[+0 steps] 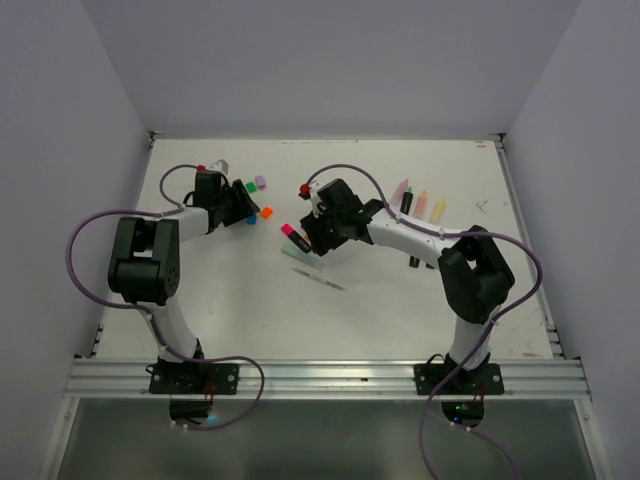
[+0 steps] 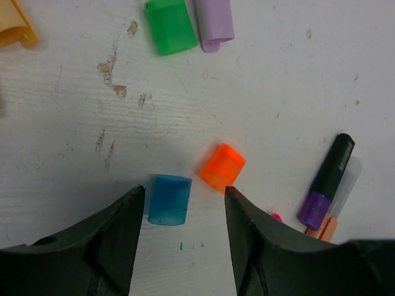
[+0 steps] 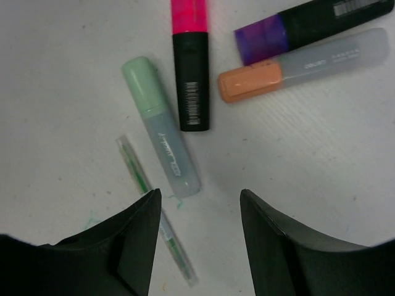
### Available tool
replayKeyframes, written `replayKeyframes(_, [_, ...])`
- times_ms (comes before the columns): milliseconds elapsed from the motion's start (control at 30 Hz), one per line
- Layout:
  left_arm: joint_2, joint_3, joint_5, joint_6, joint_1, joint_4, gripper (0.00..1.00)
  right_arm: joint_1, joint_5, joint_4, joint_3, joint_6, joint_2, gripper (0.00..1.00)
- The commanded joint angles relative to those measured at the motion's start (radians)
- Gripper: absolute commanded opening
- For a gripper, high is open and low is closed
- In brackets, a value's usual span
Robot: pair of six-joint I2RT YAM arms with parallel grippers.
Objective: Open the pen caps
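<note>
My left gripper [image 2: 184, 197] is open just above the table. A loose blue cap [image 2: 170, 199] lies flat between its fingers, nearer the left one and touching neither. An orange cap [image 2: 223, 166] lies just past the right fingertip. Farther off lie a green cap [image 2: 170, 26], a purple cap [image 2: 214, 23] and a yellow-orange cap [image 2: 15, 28]. My right gripper [image 3: 200, 197] is open above the table, with the ends of a thin stick and a pale green pen showing between its fingers. Ahead of it lie a pale green pen [image 3: 160, 126], a black pen with a pink end [image 3: 193, 80], a black pen with a purple end [image 3: 308, 28] and a pale orange pen [image 3: 302, 65].
A thin pale stick [image 3: 154, 209] with a green core lies by my right gripper's left finger. Several more pens [image 1: 421, 203] lie in a row at the back right. The loose caps [image 1: 256, 184] cluster at the back left. White walls enclose the table [image 1: 330, 320].
</note>
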Motion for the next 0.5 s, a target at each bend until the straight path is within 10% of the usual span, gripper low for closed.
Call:
replayKeyframes(0, [-0.101, -0.026, 0.043, -0.025, 0.009, 0.034, 0.58, 0.016, -0.131, 0.03, 0.017, -0.032, 0.022, 0.57])
replayKeyframes(467, [-0.505, -0.173, 0.17, -0.134, 0.006, 0.076, 0.59, 0.054, -0.102, 0.053, 0.056, -0.029, 0.16, 0.57])
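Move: The mint highlighter the right hand is going for lies about 5 cm to its left, level with it fore and aft and some 6 cm below. From the same hand, the pink-capped pen lies 5 cm ahead and 6 cm left, the thin green pen 6 cm back and 1 cm left, and the orange-capped pen 10 cm ahead and 1 cm left. For the left hand, the mint highlighter is roughly 10 cm back and 14 cm right; the blue cap lies 1 cm ahead and 2 cm below. The open right hand sinks about 5 cm while easing back and left some 3 cm each, tipping slightly steeper and turning a few degrees counter-clockwise, so that its spread fingers come down over the body end of the mint highlighter, not yet closing on it. Meanwhile the left hand, already clear of the blue cap and still open, climbs quickly by about 13 cm and draws back some 4 cm, its fingers swinging up towards level. ##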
